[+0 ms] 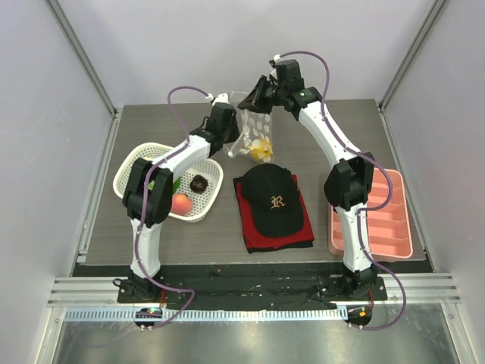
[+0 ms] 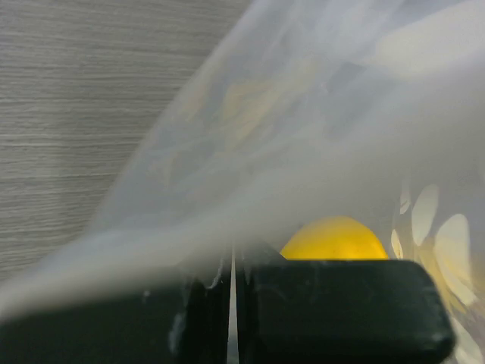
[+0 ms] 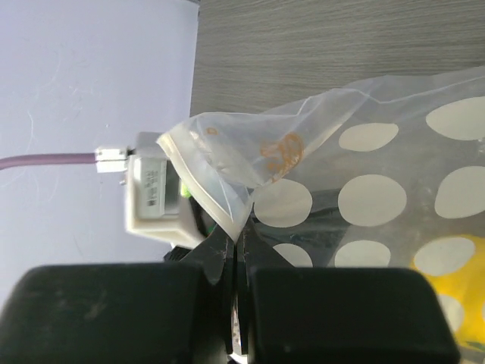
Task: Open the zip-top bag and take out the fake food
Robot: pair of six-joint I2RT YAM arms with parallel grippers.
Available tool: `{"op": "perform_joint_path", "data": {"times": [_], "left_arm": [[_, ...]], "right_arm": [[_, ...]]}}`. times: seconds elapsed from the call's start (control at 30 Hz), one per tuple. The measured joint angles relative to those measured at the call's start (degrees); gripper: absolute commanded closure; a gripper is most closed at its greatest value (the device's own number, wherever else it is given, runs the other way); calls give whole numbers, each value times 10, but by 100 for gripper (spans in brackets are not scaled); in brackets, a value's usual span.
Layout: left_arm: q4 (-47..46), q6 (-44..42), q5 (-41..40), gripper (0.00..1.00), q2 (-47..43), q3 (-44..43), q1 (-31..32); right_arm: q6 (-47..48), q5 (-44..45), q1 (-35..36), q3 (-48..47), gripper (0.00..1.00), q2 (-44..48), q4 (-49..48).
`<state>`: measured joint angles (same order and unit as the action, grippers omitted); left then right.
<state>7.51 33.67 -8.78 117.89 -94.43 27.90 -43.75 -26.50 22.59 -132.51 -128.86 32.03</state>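
The zip-top bag (image 1: 255, 125), clear with white dots, hangs above the table at the back, held by my right gripper alone. My right gripper (image 1: 253, 103) is shut on its upper corner (image 3: 241, 231). My left gripper (image 1: 234, 136) is shut but empty, reaching into its mouth. A yellow-orange citrus (image 1: 262, 150) sits in the bag's low end and shows through the plastic (image 2: 333, 236) (image 3: 455, 292). The red-pink peach (image 1: 180, 203) and dark brown ball (image 1: 198, 183) lie in the white basket (image 1: 135, 165). A bit of the green vegetable (image 1: 176, 183) shows beside my left arm.
A black cap (image 1: 273, 197) lies on a red cloth (image 1: 248, 227) at the table's middle. A pink tray (image 1: 379, 220) stands at the right edge. Grey walls close in the table's back and sides. My left wrist's white camera box (image 3: 155, 193) is just behind the bag.
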Motion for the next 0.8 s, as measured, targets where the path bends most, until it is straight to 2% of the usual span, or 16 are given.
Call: {"op": "perform_joint_path", "data": {"times": [0.27, 0.43, 0.47, 0.57, 0.67, 0.8], "left_arm": [[-4, -51, 30, 100, 0, -2, -12], [1, -55, 135, 82, 0, -19, -19], [10, -49, 154, 72, 0, -23, -19], [36, -48, 196, 54, 3, -27, -21], [44, -41, 226, 44, 9, -27, -22], [46, -38, 256, 40, 18, -23, -25]], "right_arm": [[-2, -51, 1, 4, 99, 0, -5], [-2, -51, -1, -1, 99, 0, -9], [-2, -51, -2, -5, 98, -3, -10], [-6, -51, -3, -29, 99, -10, -15], [-13, -52, -3, -33, 99, -13, -30], [-17, -51, -3, -33, 99, -21, -36]]}}
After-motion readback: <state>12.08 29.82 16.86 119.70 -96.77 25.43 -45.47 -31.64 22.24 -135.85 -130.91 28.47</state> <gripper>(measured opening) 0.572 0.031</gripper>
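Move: The yellow fruit, last in the zip-top bag, sits about 9 cm to the left gripper's right, 1 cm back and some 7 cm below it. From that gripper the black cap is roughly 19 cm back, 12 cm right and 10 cm below, and the white basket some 16 cm back, 20 cm left and 12 cm below. From the right gripper, the fruit is about 3 cm back, 5 cm right and 19 cm below. Bring the left gripper right and back, some 5 cm in all, towards the yellow fruit inside the bag, turning it about 20 degrees clockwise while the shut fingers spread to just over half open. Keep the right fingers pinching the bag's edge and raise it about 2 cm, edging slightly left. ##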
